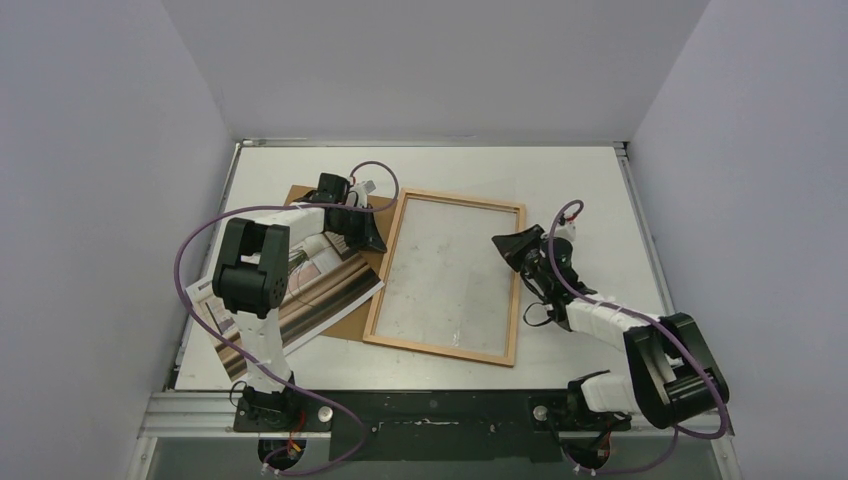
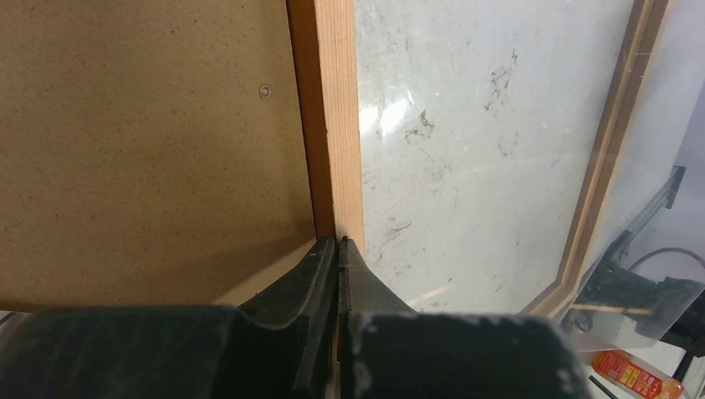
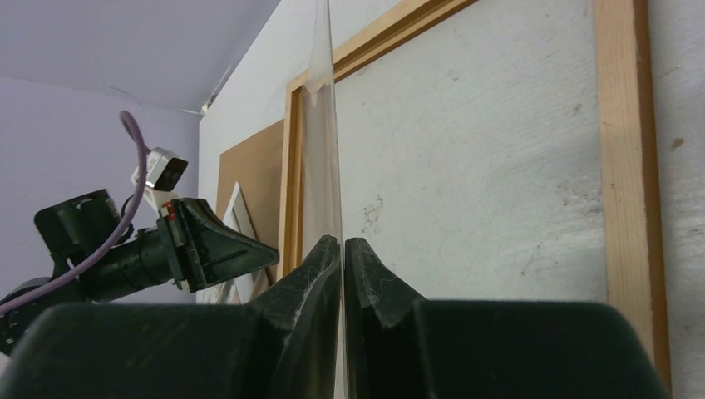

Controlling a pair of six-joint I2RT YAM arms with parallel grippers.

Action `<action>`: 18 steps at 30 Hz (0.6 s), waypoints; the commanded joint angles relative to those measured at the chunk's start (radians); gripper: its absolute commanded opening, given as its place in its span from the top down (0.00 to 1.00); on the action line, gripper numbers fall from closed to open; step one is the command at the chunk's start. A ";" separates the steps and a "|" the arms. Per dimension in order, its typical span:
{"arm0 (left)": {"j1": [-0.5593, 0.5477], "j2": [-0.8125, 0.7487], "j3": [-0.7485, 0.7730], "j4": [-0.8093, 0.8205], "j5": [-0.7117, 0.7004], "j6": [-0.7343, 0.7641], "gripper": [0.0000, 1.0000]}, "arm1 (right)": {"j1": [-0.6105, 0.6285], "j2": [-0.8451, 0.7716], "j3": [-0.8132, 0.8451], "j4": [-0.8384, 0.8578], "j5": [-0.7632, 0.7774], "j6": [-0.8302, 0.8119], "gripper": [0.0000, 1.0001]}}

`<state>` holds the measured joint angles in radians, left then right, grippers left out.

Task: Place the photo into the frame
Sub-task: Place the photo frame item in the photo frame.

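The light tan wooden frame (image 1: 520,290) lies flat mid-table. Its clear pane (image 3: 320,166) is raised, edge-on in the right wrist view, and my right gripper (image 3: 342,241) is shut on its near edge. From above, that right gripper (image 1: 497,243) sits just inside the frame's right rail. My left gripper (image 1: 380,243) is shut, with its tips (image 2: 341,241) at the frame's left rail (image 2: 337,125) and nothing seen between the fingers. The photo (image 1: 320,295), banded beige and brown, lies face up left of the frame, partly under the left arm.
A brown fibreboard backing sheet (image 1: 300,195) lies under the photo and against the frame's left rail, filling the left half of the left wrist view (image 2: 150,150). Grey walls close in the table's left, back and right sides.
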<state>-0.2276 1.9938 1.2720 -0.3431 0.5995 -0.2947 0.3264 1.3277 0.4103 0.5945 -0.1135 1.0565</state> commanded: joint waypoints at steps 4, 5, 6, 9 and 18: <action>-0.010 0.012 -0.011 0.015 0.034 0.000 1.00 | 0.010 -0.108 0.120 0.016 -0.053 0.086 0.94; -0.009 0.014 -0.016 0.019 0.036 -0.004 1.00 | 0.013 -0.112 0.128 0.005 -0.050 0.103 0.95; -0.010 0.014 -0.021 0.025 0.039 -0.009 1.00 | 0.018 -0.114 0.135 0.002 -0.049 0.121 0.95; -0.009 0.019 -0.033 0.042 0.048 -0.024 1.00 | 0.043 -0.114 0.154 -0.005 -0.040 0.147 0.95; -0.007 0.021 -0.042 0.056 0.060 -0.037 1.00 | 0.117 -0.113 0.236 -0.108 0.040 0.123 0.95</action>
<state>-0.2272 1.9957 1.2449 -0.2955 0.6369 -0.3302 0.4213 1.2453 0.5858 0.4919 -0.1219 1.1900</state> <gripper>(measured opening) 0.007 0.061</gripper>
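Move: The clear sheet's right-hand part is in the right gripper. The frame it is meant for has its middle about 9 cm to this hand's left, 1 cm back and 10 cm lower; the frame's left bar is some 21 cm left and 4 cm ahead, the right bar about 4 cm to the right and level with the hand. The brown backing board lies roughly 30 cm left, 1 cm ahead. From the left hand, the frame's middle is about 12 cm right and 5 cm back. The clear sheet's right-hand side is raised by the right hand, which keeps its pinch and goes up about 9 cm, then also left some 4–5 cm towards the frame's left bar, rolling about 10 degrees so that its left side rises. The left fingers stay shut at the left bar's inner edge, pinching the sheet's left edge there. ##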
